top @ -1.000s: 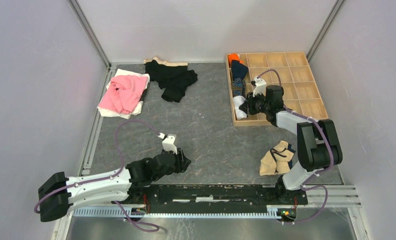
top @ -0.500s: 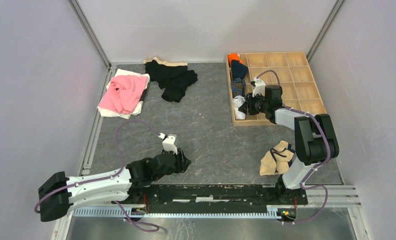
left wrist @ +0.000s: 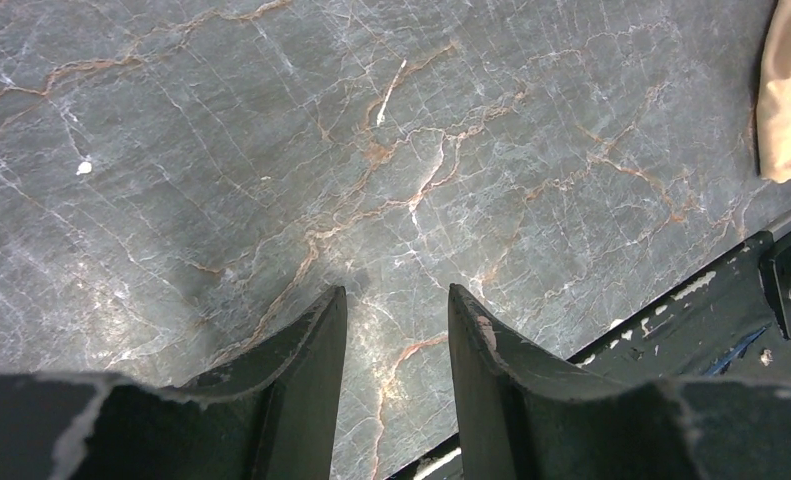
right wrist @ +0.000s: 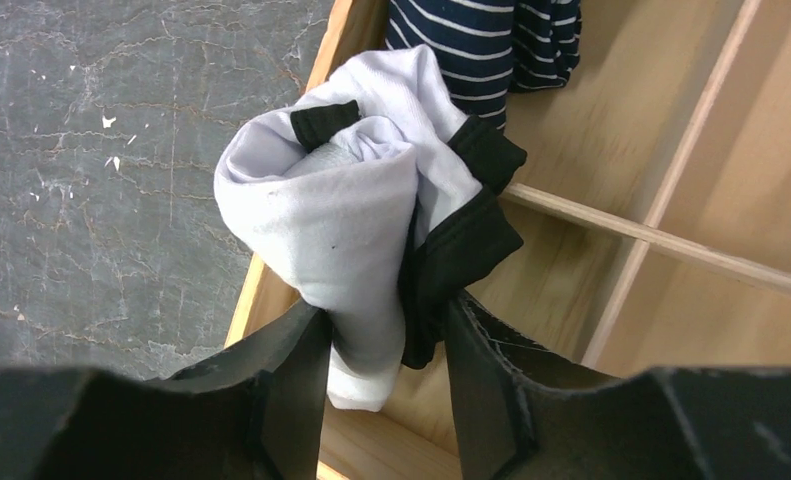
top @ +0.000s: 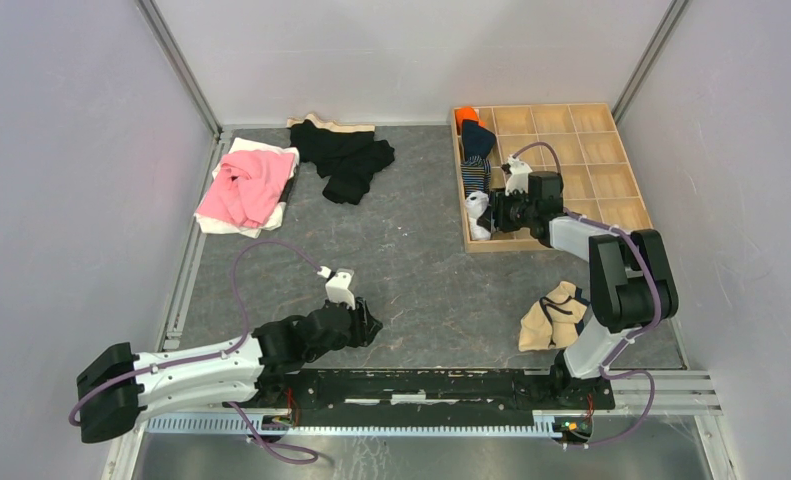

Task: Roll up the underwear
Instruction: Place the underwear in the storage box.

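A rolled white underwear with black trim (right wrist: 341, 210) stands in the near-left compartment of the wooden tray (right wrist: 691, 300), leaning on its left wall. My right gripper (right wrist: 386, 315) straddles the roll's lower end with its jaws parted. The left finger touches the white cloth, and wood shows between the cloth and the right finger. A navy striped underwear (right wrist: 491, 40) lies in the compartment beyond. From above, the white roll (top: 478, 212) sits just left of the right gripper (top: 496, 212). My left gripper (left wrist: 396, 295) hovers open and empty over the bare table (left wrist: 271, 150), near the front.
A tan and black garment (top: 553, 315) lies by the right arm's base. A pink garment (top: 243, 188) on white cloth and a black garment pile (top: 346, 155) lie at the back left. An orange item (top: 466, 117) fills the tray's (top: 601, 150) far-left compartment.
The right gripper's jaws have widened around the white roll, which now rests in the tray compartment. The left arm has not moved.
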Available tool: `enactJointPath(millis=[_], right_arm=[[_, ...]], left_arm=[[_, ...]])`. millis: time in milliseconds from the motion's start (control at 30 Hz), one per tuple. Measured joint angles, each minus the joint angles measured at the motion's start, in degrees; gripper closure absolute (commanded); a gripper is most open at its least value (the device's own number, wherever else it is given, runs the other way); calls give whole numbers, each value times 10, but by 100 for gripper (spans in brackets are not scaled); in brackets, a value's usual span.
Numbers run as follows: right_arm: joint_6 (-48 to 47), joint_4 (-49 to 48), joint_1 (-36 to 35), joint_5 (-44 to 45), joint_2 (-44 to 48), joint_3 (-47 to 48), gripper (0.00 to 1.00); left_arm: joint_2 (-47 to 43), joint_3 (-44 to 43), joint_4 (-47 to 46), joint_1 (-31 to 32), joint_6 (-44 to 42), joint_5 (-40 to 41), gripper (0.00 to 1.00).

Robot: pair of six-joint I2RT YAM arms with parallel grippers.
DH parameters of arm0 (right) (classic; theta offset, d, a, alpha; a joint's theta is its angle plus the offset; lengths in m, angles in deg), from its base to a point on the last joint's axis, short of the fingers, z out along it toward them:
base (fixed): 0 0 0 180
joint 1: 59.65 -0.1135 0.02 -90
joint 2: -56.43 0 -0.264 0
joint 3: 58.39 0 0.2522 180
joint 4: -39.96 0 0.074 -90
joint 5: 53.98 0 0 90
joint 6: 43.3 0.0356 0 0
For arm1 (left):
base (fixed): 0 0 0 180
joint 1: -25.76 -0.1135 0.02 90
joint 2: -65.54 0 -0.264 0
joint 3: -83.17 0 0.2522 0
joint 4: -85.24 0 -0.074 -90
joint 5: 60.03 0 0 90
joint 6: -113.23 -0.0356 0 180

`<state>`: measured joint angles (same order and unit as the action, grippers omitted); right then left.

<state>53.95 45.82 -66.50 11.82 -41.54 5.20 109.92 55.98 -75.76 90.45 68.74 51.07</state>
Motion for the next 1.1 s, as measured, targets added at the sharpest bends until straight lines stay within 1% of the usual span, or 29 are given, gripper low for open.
enactJointPath(millis=[133,533,667,867,967,1033,1100], right_arm=[[0,12,0,9,12,0,42],[-4,48,0,15,46,14,27],[-6,56,0,18,54,15,26],[-7,67,0,25,66,22,28],[-9,69,0,28,66,29,27],[-10,69,0,26,66,29,23],[-9,69,0,22,66,29,10]], left_arm=[[5,0,-5,0,0,-3,51],[15,0,-11,0,0,-5,51],[15,0,-11,0,0,-5,51],[15,0,-11,0,0,-6,51],[15,0,-12,0,0,-7,51],[15,0,-12,0,0,-7,51],[15,0,-12,0,0,-7,51]])
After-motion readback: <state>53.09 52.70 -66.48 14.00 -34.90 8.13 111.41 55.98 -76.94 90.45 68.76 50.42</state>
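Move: The white underwear lies in the front-left compartment of the storage box, between the right fingers, its middle about 2 cm ahead of the right gripper, 1 cm left and 2 cm below. The striped roll is about 9 cm beyond the underwear, straight ahead; the next compartment, empty, is about 10 cm right of the gripper and level with it. From the left gripper the underwear is roughly 25 cm ahead and 21 cm right. Spread the right fingers, already part open, from about half to three quarters of their range so that they come free of the white underwear. Raise the gripper nearly straight up, some 4.5 cm, above the front-left compartment. Keep the wrist almost unturned, fingers still slanting forward, left and down. ##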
